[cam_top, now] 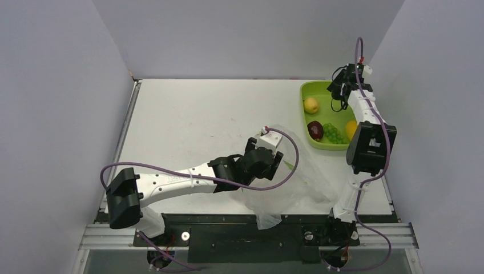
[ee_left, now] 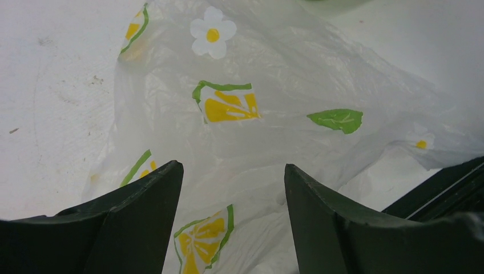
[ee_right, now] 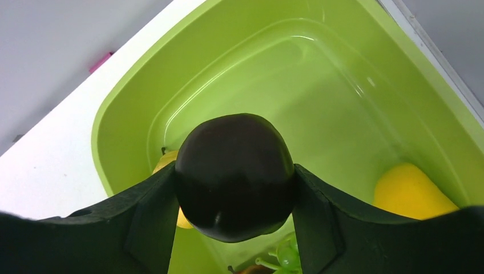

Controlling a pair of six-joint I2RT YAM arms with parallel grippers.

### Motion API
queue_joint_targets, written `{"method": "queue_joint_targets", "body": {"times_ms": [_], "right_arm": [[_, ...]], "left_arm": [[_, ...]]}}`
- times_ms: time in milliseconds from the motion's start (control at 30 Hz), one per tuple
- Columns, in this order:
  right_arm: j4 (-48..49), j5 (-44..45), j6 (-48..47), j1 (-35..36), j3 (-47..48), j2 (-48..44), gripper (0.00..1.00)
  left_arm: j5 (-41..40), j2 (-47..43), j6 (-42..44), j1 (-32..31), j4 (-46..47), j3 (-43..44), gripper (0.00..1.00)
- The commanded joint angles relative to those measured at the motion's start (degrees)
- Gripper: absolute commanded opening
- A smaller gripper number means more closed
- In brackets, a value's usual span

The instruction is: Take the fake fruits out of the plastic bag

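The plastic bag (cam_top: 297, 185), clear crinkly film with flower prints, lies crumpled at the table's near middle. It fills the left wrist view (ee_left: 274, 85). No fruit shows inside it. My left gripper (cam_top: 275, 161) hangs open well above the film, its jaws wide apart (ee_left: 233, 168). My right gripper (cam_top: 341, 85) is over the lime-green tray's far end, shut on a dark reddish fake fruit (ee_right: 234, 174). In the tray lie a yellow fruit (cam_top: 311, 105), a dark red one (cam_top: 315, 130), green grapes (cam_top: 332, 133) and another yellow one (cam_top: 351, 128).
The lime-green tray (cam_top: 325, 97) stands at the back right, close to the right wall; its inside fills the right wrist view (ee_right: 274, 74). The right arm's elbow (cam_top: 370, 147) hangs over the tray's near end. The bag spills past the table's front edge (cam_top: 268, 220).
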Motion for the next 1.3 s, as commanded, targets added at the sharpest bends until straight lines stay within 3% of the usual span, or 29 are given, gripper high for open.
{"method": "queue_joint_targets", "body": {"times_ms": [0,233,300,500,767,933,1267], "right_arm": [[-1.3,1.7,-2.1,0.2,4.0,2.0,0.59],[-2.3,3.8,-4.2,0.7,3.0,2.3,0.73],[-3.3,4.8,-4.4,0.8,3.4,1.9,0.82],[-4.5,8.1,-4.0,2.5,-0.9,-3.7,0.85],[-1.2,10.5,-1.0,9.9,-19.5,-20.4,0.85],[-1.1,14.9,-2.4,17.3,-29.0,-32.0,0.85],[-11.4,25.3,-2.2,37.0,-41.9,-60.3,0.87]], "left_arm": [[4.3,0.1,4.3,-0.8,-2.3,3.1,0.64],[6.6,-0.1,7.0,-1.2,-5.5,3.8,0.66],[5.8,-0.9,6.2,-1.2,-6.5,3.7,0.66],[5.1,-5.6,4.0,-1.2,-6.3,3.2,0.67],[3.7,-12.1,2.3,-1.1,-7.0,1.7,0.67],[-2.9,-17.5,-0.9,-0.8,-7.9,-0.3,0.67],[-14.8,-39.8,-3.3,0.9,-9.2,-5.6,0.67]]}}
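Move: Inside the green bin, just behind and some 4 cm right of the right hand's spot, is its middle, about 13 cm below; this hand still holds the dark round fruit. The pear lies about 7 cm left and 1 cm ahead; the grapes are 10 cm back and 3 cm right, and the mango is 10 cm back and 12 cm right. The plastic bag's middle is some 4 cm ahead of the left hand, 4 cm to its right and 18 cm below. Lowering about 3 cm into the bin, the right hand opens and lets go of the dark fruit, then swings back some 22 cm, left and up, fingers wide, towards the bag. The left hand, empty and open above the bag, eases slightly back and down, then climbs and draws left away from it, each by around 13 cm. ##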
